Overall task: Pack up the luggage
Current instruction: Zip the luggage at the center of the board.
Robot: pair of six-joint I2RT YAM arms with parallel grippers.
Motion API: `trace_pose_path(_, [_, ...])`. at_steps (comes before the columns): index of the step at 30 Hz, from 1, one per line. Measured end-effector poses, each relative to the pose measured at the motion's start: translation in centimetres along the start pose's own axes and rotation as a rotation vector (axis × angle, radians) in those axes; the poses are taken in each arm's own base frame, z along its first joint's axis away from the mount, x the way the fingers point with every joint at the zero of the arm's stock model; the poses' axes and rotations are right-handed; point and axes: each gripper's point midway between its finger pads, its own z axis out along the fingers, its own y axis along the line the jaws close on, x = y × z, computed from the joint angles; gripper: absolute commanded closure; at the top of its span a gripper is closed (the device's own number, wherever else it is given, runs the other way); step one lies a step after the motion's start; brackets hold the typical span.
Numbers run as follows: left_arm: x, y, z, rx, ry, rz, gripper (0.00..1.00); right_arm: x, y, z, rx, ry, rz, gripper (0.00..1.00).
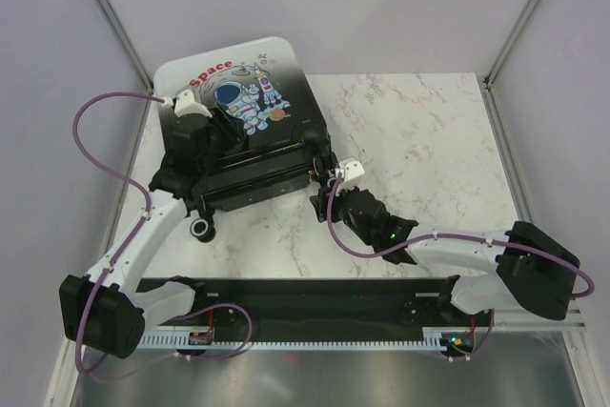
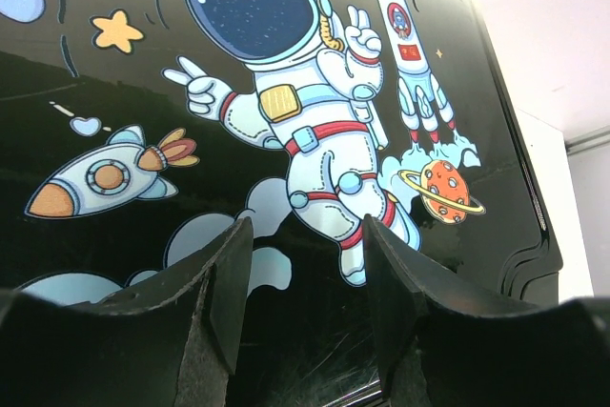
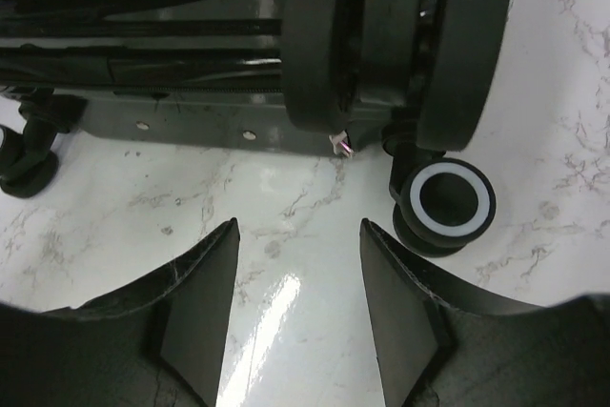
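Observation:
The luggage point(image 1: 250, 92) lies flat and closed at the table's back left, with its astronaut and red "Space" print facing up. My left gripper point(image 1: 217, 129) hovers just above the lid. In the left wrist view my left gripper point(image 2: 307, 228) is open over the printed shell point(image 2: 143, 92), with nothing between its fingers. My right gripper point(image 1: 324, 197) sits at the suitcase's near right corner. In the right wrist view my right gripper point(image 3: 298, 227) is open over bare marble, and a black wheel with a white ring point(image 3: 443, 202) stands just to its right below the luggage point(image 3: 191, 54).
The marble table point(image 1: 429, 140) extends to the right of the suitcase. Another suitcase wheel point(image 1: 202, 229) sticks out at the near left corner beside my left arm. A black rail point(image 1: 305, 297) runs along the near edge. Grey walls close in the sides and back.

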Motion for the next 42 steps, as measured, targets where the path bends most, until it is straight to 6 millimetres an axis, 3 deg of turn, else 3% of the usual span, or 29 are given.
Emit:
trace_pose_path(7, [0.1,0.1,0.1,0.013,-0.001,-0.007,0.43,-1.8,1.4,2.8,0.077,-0.141,-0.001,0.39])
trace_pose_path(16, [0.0,0.2,-0.1,0.031,0.002,-0.017,0.43,-0.1,0.3,6.1,0.172,-0.206,-0.024,0.41])
trace_pose_path(19, [0.0,0.1,-0.2,0.034,0.005,-0.017,0.43,0.1,0.1,6.7,0.185,-0.233,-0.037,0.46])
trace_pose_path(20, [0.0,0.2,-0.3,0.033,0.006,-0.017,0.43,0.1,0.0,6.9,0.188,-0.24,-0.042,0.53])
trace_pose_path(21, [0.0,0.2,-0.5,0.031,0.007,-0.017,0.41,0.2,0.0,7.1,0.192,-0.244,-0.049,0.56])
trace_pose_path(23, [-0.1,0.4,-1.1,0.026,0.012,-0.013,0.23,0.2,0.1,7.6,0.193,-0.256,-0.055,0.65])
trace_pose_path(25, [-0.5,0.6,-2.2,0.019,0.007,-0.008,0.23,0.0,0.3,8.0,0.193,-0.268,-0.064,0.73])
trace_pose_path(29, [-0.5,2.8,-5.8,-0.068,0.018,0.009,0.24,-0.3,0.2,8.4,0.205,-0.288,-0.077,1.0])
trace_pose_path(33, [-0.5,5.7,-9.7,-0.183,0.014,0.024,0.24,-0.7,-0.1,8.4,0.223,-0.301,-0.087,1.0])
trace_pose_path(36, [0.8,8.8,-12.9,-0.301,0.05,0.052,0.24,-0.8,-0.3,8.4,0.226,-0.301,-0.089,1.0])
trace_pose_path(42, [2.2,12.2,-15.5,-0.443,0.102,0.098,0.22,-0.8,-1.4,7.8,0.237,-0.287,-0.092,1.0])
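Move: The zipper pull at the luggage's near right corner lies about 7 cm ahead of the right hand, 4 cm to its left and 2 cm lower. The upper right wheel stands 8 cm ahead and 3 cm above this hand; the lower right wheel is some 6 cm ahead, 2 cm right and 9 cm down. From the left hand, over the lid, the upper left wheel lies roughly 15 cm back, 9 cm left and 8 cm below, the zipper pull some 10 cm back, 20 cm right and 12 cm lower. Bring the right gripper about 7 cm forward and some 4 cm left, rising slightly then sinking, in beside the upper right wheel. Level the fingers and turn them clockwise, about 15 degrees each, shut them on the zipper pull, then ease 1–2 cm right with the pull held. Late on, draw the left gripper some 16 cm back and 11 cm left off the lid, opening wider and tipping down towards the upper left wheel. ##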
